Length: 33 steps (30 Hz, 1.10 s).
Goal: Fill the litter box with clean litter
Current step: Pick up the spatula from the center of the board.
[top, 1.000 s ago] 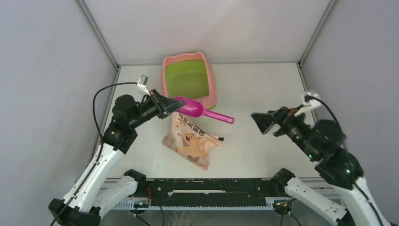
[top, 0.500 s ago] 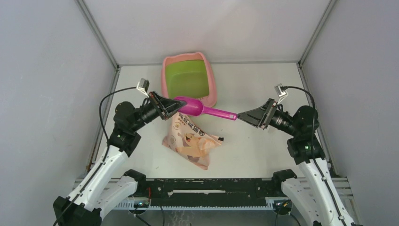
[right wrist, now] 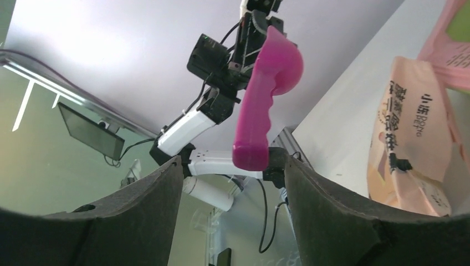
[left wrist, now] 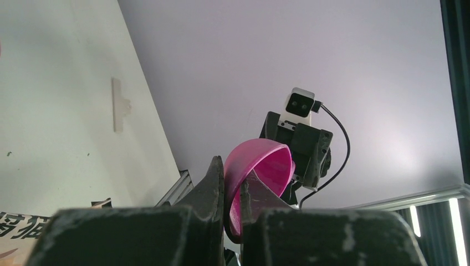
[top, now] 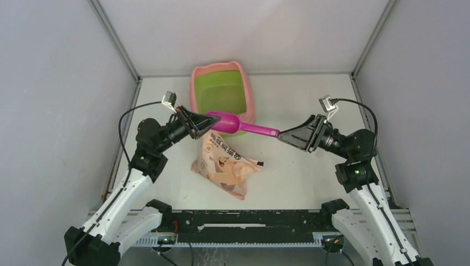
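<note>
The litter box (top: 221,94), pink-rimmed with a lime-green basin, stands at the back centre; its pink edge (right wrist: 451,50) shows in the right wrist view. The litter is out of view. A magenta scoop (top: 244,128) hangs level in the air just in front of the box. My left gripper (top: 206,121) is shut on the rim of the scoop's bowl (left wrist: 271,166), one finger inside and one outside. My right gripper (top: 280,134) is open at the handle's end. The handle tip (right wrist: 250,158) sits between the jaws (right wrist: 231,163), clear of both pads.
A peach-pink printed bag (top: 224,166) lies on the table below the scoop, also in the right wrist view (right wrist: 413,144). Grey enclosure walls with metal corner posts (top: 113,39) close in the sides and back.
My right arm has swung in from the right until its jaws flank the scoop's handle end, and the jaws have narrowed a little. The left gripper keeps holding the scoop, nearly still.
</note>
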Available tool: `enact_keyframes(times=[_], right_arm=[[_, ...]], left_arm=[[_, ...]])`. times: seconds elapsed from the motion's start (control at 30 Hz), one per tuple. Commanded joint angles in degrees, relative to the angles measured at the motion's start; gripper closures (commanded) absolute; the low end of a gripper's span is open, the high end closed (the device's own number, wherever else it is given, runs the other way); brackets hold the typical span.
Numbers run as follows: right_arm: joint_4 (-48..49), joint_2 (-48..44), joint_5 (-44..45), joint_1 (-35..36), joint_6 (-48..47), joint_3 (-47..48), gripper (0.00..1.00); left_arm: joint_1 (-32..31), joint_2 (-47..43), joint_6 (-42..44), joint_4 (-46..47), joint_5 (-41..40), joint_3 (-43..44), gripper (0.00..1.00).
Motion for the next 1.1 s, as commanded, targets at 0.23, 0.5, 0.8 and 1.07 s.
enact_keyframes(times=[0.23,0.5,0.8,1.07], right_arm=[[1.2,4.2,5.8,7.9,-2.8,1.9,0.37],[0.5,8.4,8.7,10.6,-5.4,4.4,0.41],[0.4,10.2,8.6,11.3,-6.1,6.2,0.52],[-0.7,11.1,9.6,12.7,-7.2,6.4,0.53]], left_arm=[[0.3,1.8,0.4,2.4,-1.0,-1.1,1.0],[0.3,2.1,1.3,1.9,-0.5,-1.9,1.0],[0.3,3.2,1.9,1.6,-0.6,-2.4,1.0],[-0.1,4.1,2.1,2.2,-0.7,-2.2,1.0]])
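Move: The spatula's handle middle lies about 7 cm left and 3 cm ahead of the open right hand, at nearly its height. The left hand already holds the scoop end; from it the handle is some 17 cm right and 4 cm back. From the right hand, the litter bag lies about 22 cm left, level in reach, and the litter box some 27 cm left and 40 cm ahead, both nearly 30 cm below. Right reaches 4 cm left, forward and down, half-closing around the handle; left lowers the held spatula 3 cm. ##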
